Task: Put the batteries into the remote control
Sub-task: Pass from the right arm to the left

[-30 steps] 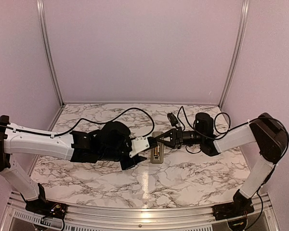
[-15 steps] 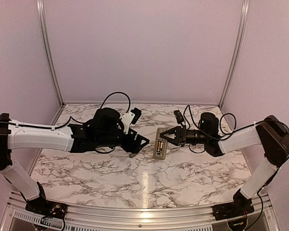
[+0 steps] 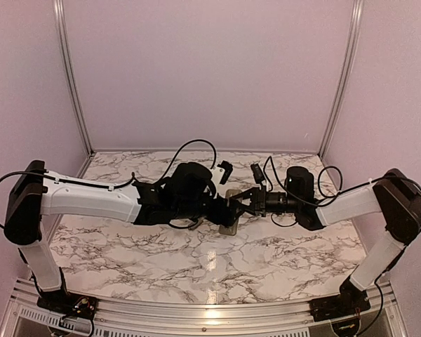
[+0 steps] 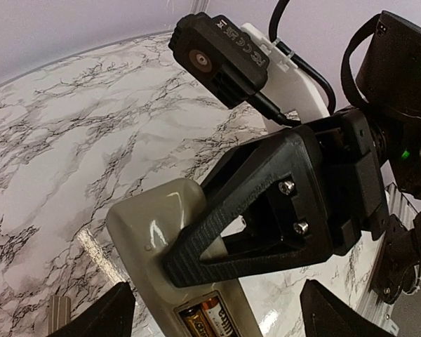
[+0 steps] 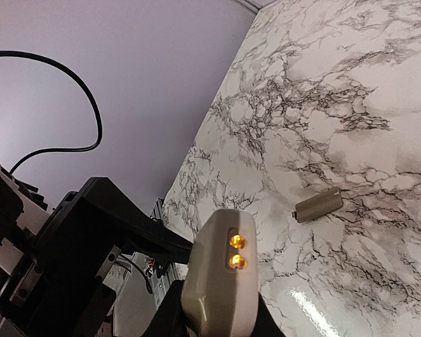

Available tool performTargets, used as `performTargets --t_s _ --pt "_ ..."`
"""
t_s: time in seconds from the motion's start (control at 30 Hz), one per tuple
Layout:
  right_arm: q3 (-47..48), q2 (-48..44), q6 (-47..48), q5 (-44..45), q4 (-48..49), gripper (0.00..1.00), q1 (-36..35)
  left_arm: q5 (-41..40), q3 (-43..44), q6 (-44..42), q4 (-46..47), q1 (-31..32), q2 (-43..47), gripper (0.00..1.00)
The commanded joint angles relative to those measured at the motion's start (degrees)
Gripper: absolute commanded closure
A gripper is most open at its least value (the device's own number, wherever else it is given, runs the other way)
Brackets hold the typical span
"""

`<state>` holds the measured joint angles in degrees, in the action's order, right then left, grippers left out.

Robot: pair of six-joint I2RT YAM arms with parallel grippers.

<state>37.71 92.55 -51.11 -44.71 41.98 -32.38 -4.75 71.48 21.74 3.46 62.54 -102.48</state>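
Note:
The remote control [image 3: 229,226] is held up above mid-table with its greyish-tan back up and its compartment uncovered. Two batteries [image 4: 207,319] sit side by side in that compartment, and their gold ends [image 5: 235,251] show in the right wrist view. My right gripper [image 3: 238,205] is shut on the remote control's far end [image 4: 154,225], its black fingers [image 4: 224,232] lying across the body. My left gripper [image 4: 221,324] hangs open just over the battery end, one fingertip on each side, touching nothing.
The small beige cover piece [image 5: 318,205] lies loose on the marble left of the remote, also seen at the left wrist view's lower edge [image 4: 58,309]. Both arms meet at the centre. Purple walls enclose the table [image 3: 281,260].
My left gripper opened wide, swung back and left away from the remote, then came back over it. The right gripper kept its hold on the remote and hardly moved.

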Motion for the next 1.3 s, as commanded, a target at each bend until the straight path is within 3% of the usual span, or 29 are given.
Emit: performTargets --t_s 0.0,0.5,0.67,0.77,0.87,1.07,1.13,1.27 --pt "2.4 -1.3 0.4 2.3 -0.6 1.00 -1.1 -3.3 4.5 1.3 -7.1 0.2 -3.8 0.15" --pt "2.8 -2.7 0.7 4.2 -1.8 1.00 -1.4 -6.2 11.2 2.7 -15.3 0.6 -9.8 0.24" --pt "2.6 -2.8 1.1 4.0 -2.8 0.98 -1.5 -6.6 11.9 2.7 -16.2 0.5 -9.8 0.39" --pt "3.2 -3.2 2.2 3.7 -5.7 0.90 -1.3 -5.8 11.9 1.2 -17.2 0.3 -9.6 0.52" --pt "3.8 -3.7 3.4 3.1 -8.6 0.77 -0.4 -4.6 11.1 -1.9 -18.9 0.2 -8.6 0.58" --pt "2.8 -7.4 7.0 2.4 -13.6 0.40 3.0 -1.7 6.8 -8.9 -22.6 -0.1 -5.1 0.62" --pt "2.3 -9.2 9.2 2.9 -16.2 0.31 4.3 -0.1 5.9 -12.3 -25.3 -0.1 -4.5 0.62" --pt "1.4 -12.1 12.9 4.3 -20.9 0.25 6.0 4.2 4.5 -16.8 -30.6 -0.1 -4.6 0.61"
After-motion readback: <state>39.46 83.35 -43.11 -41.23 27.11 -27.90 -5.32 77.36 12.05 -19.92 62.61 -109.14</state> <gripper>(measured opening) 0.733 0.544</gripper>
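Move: The remote, still held near its forward end by the right fingers, has its middle about 2 cm ahead, 2 cm to the right and 4 cm below the open left hand; from the right hand, that middle lies some 3 cm back, 1 cm left and 2 cm down. The loose battery cover lies on the table, roughly 5 cm ahead, 10 cm left and 15 cm below the left hand. Around the remote's battery half the left hand sinks some 5 cm, edging slightly forward and right, and closes its fingers on the sides while the right hand holds nearly still. Then the right fingers open and back off about 4 cm, rightward and up, as the left carries the remote down, left and back, its left side rolling up to some 25 degrees. ##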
